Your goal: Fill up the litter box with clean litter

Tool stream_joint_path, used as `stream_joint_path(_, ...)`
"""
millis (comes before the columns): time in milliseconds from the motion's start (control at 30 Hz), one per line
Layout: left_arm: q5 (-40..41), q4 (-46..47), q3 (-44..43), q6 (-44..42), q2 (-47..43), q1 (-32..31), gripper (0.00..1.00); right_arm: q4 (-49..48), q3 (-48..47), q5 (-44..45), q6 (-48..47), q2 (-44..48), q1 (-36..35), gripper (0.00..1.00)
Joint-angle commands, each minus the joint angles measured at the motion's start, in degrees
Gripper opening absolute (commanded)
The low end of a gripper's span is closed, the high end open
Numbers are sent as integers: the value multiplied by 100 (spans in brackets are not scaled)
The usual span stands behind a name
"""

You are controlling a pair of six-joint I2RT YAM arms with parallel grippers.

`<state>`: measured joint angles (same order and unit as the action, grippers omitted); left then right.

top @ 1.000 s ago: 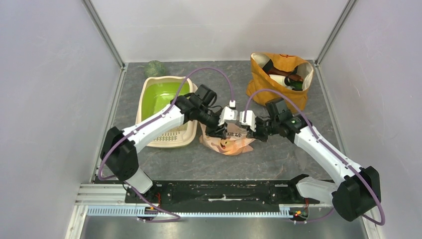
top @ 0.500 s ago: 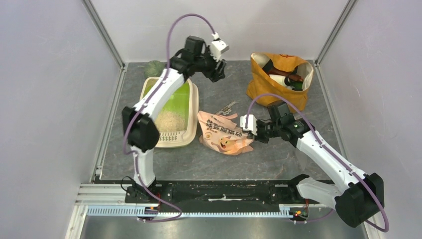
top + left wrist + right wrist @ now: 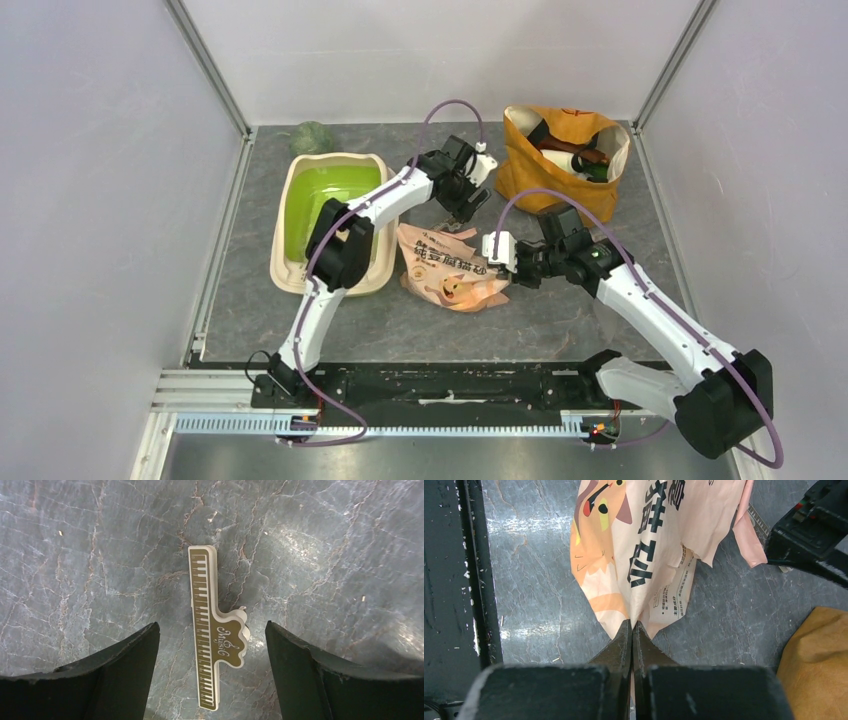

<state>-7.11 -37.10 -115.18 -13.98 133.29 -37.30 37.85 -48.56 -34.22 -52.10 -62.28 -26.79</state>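
The litter box [image 3: 290, 215], cream with a green inside, stands at the left; my left arm crosses its near end and no clean litter shows in it. My left gripper [image 3: 467, 204] [image 3: 212, 625] hangs open over a gold piano-key clip [image 3: 202, 605] that lies flat on the table between its fingers, untouched. The peach-orange cat-printed bag [image 3: 445, 265] [image 3: 639, 540] lies in the middle. My right gripper [image 3: 506, 268] [image 3: 631, 622] is shut on the bag's near right edge.
A mustard-yellow fabric bag [image 3: 565, 155] [image 3: 819, 655] holding bottles stands at the back right, close to both grippers. A green round object [image 3: 312, 137] sits behind the litter box. Metal frame rails border the grey stone table on both sides.
My left gripper left the bag, rose to the back, then came down over the clip with its jaws opening wide. The right gripper stayed shut on the bag.
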Motion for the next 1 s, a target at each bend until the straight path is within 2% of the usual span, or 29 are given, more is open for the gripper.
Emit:
stream_joint_path(0, 563, 187, -124, 133, 255, -89, 83, 264, 39, 38, -20, 181, -17, 0)
stream_joint_path(133, 593, 103, -224, 129, 442, -93, 74, 279, 13, 64, 3, 172, -15, 0)
stream_joint_path(233, 439, 52, -216, 107, 495, -85, 61, 298, 13, 56, -6, 189, -14, 0)
stream_joint_path(333, 431, 28, -242, 115, 536, -64, 41, 312, 8, 64, -11, 178, -15, 0)
stream_joint_path(467, 181, -7, -275, 212, 376, -6, 6, 340, 13, 79, 8, 214, -16, 0)
stream_joint_path(500, 104, 5, -249, 219, 267, -5, 2, 346, 13, 88, 14, 225, -12, 0)
stream_joint_path(633, -133, 273, -145, 264, -184, -5, 2, 356, 30, 108, 51, 260, -11, 0)
stream_joint_path(967, -376, 414, -256, 168, -583, 121, 2, 323, -31, 168, 188, 234, -19, 0)
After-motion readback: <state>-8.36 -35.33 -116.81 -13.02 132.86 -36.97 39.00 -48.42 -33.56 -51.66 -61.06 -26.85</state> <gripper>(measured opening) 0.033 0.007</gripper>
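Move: The sealing clip lies flat on the table almost straight under the open left fingers, about 4 cm below and 1 cm ahead and to the right. The litter bag's middle is some 10 cm back from the left hand and 1 cm to its left, about 2 cm lower. The orange tote stands roughly 11 cm ahead and 24 cm to the right of it. From the right hand the clip is about 12 cm ahead, 11 cm left and 12 cm below. Left hand sinks about 3.5 cm, pinches the clip's tab, then lifts about 5 cm; right keeps its bag grip. ##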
